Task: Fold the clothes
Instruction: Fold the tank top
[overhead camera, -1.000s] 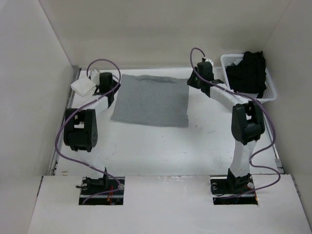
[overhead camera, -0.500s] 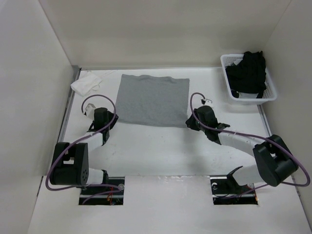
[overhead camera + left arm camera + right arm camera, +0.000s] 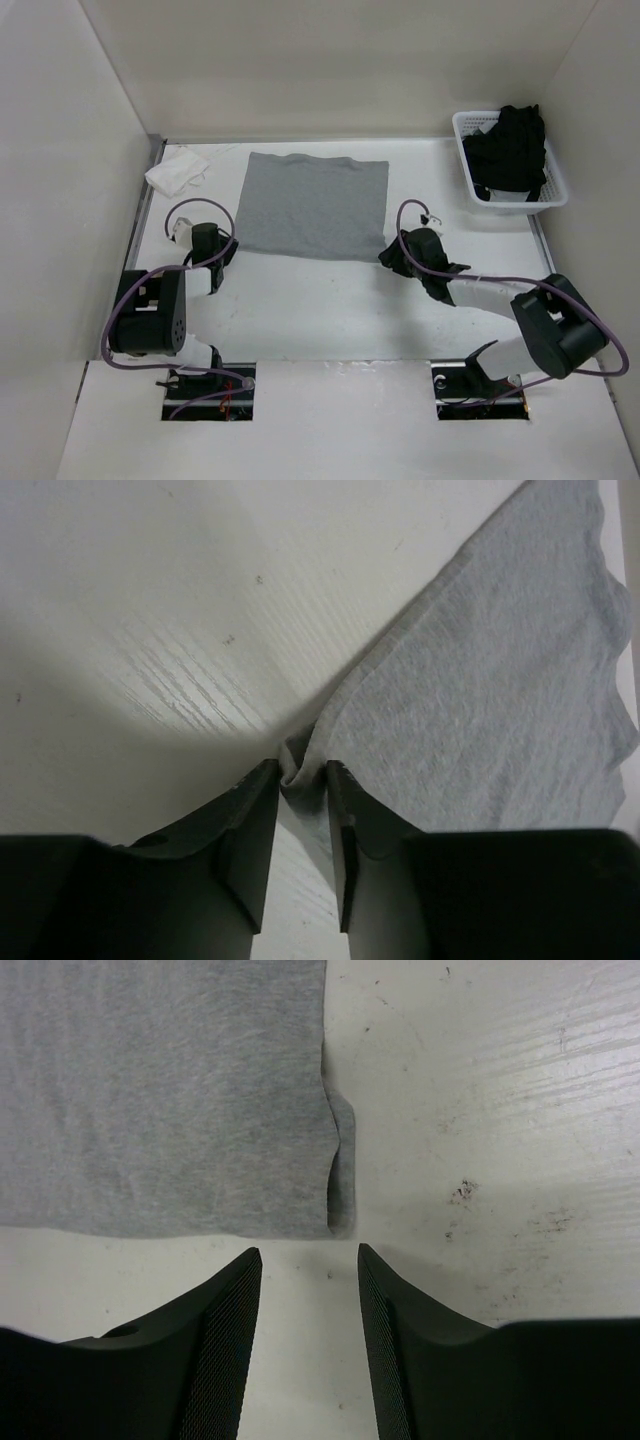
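Observation:
The clothes point(image 3: 315, 205) lie flat on the white table as a light grey rectangle. My left gripper point(image 3: 226, 251) is at the near left corner. In the left wrist view the left gripper point(image 3: 302, 770) is shut on that corner, and the grey fabric point(image 3: 480, 700) bunches up between the fingertips. My right gripper point(image 3: 390, 256) sits low at the near right corner. In the right wrist view the right gripper point(image 3: 310, 1252) stands open just short of the clothes' point(image 3: 160, 1090) near edge, with only bare table between its fingers.
A white basket point(image 3: 515, 207) holding a black garment point(image 3: 508, 150) stands at the back right. A small white cloth point(image 3: 177, 172) lies at the back left. White walls close in the left, far and right sides.
Both arms have drawn back from the garment's far edge to its near corners. The left jaws have closed on the near left corner. The right jaws have opened wider.

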Controlling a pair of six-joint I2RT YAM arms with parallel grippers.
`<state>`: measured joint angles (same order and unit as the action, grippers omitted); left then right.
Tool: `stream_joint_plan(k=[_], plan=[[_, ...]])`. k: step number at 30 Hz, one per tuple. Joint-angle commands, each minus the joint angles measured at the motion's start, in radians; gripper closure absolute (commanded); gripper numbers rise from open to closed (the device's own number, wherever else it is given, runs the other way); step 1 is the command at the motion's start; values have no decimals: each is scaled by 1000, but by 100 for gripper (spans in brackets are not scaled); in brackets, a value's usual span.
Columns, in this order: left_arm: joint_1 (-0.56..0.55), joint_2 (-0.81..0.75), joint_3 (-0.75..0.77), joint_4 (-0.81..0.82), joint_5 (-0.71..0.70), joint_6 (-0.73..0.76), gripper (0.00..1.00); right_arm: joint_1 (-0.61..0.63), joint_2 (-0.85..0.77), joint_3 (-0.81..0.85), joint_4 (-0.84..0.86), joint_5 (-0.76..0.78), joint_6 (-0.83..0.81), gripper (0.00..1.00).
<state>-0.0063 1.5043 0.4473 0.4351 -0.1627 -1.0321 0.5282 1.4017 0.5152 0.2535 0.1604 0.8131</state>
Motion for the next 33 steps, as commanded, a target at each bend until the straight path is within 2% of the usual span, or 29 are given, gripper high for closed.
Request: stream_joint_plan(k=[1, 8, 10, 16, 22, 29, 33], plan=[[16, 23, 10, 42, -3, -28, 80, -14, 17, -9, 90, -4, 61, 51], [44, 4, -28, 36, -5, -46, 83, -17, 42, -21, 113, -38, 106, 49], [44, 4, -33, 36, -5, -42, 88, -18, 55, -20, 118, -50, 119, 49], [41, 30, -30, 42, 2, -45, 92, -40, 131, -23, 179, -58, 170, 57], [39, 34, -25, 47, 2, -40, 94, -52, 149, -37, 239, -38, 199, 59], [39, 42, -28, 68, 8, -40, 97, -60, 161, -46, 239, -41, 207, 90], [33, 17, -33, 85, 17, -42, 100, -53, 140, -46, 240, -32, 193, 99]])
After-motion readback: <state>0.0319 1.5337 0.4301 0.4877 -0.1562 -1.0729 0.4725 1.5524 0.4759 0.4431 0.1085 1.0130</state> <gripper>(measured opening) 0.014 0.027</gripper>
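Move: The folded tank top's near-left corner already lies between the left fingertips, about 1 cm to that hand's left and 1 cm lower; the white cloth is some 17 cm ahead and 12 cm to the left. For the right hand, the tank top's near-right corner is about 2 cm ahead, straight in line and 3 cm below; the laundry basket is about 20 cm farther out than this hand and 27 cm to its right, roughly level. The right hand sinks about 2.5 cm and eases forward a little over 1 cm onto the tank top's near-right corner, rolling its left side up some 10 degrees with a slight clockwise turn, then its half-open fingers shut to pinch the corner. Meanwhile the left hand slides just over 1 cm to the left at table height early on, then holds its place while its partly open fingers close the rest of the way on the near-left corner. ##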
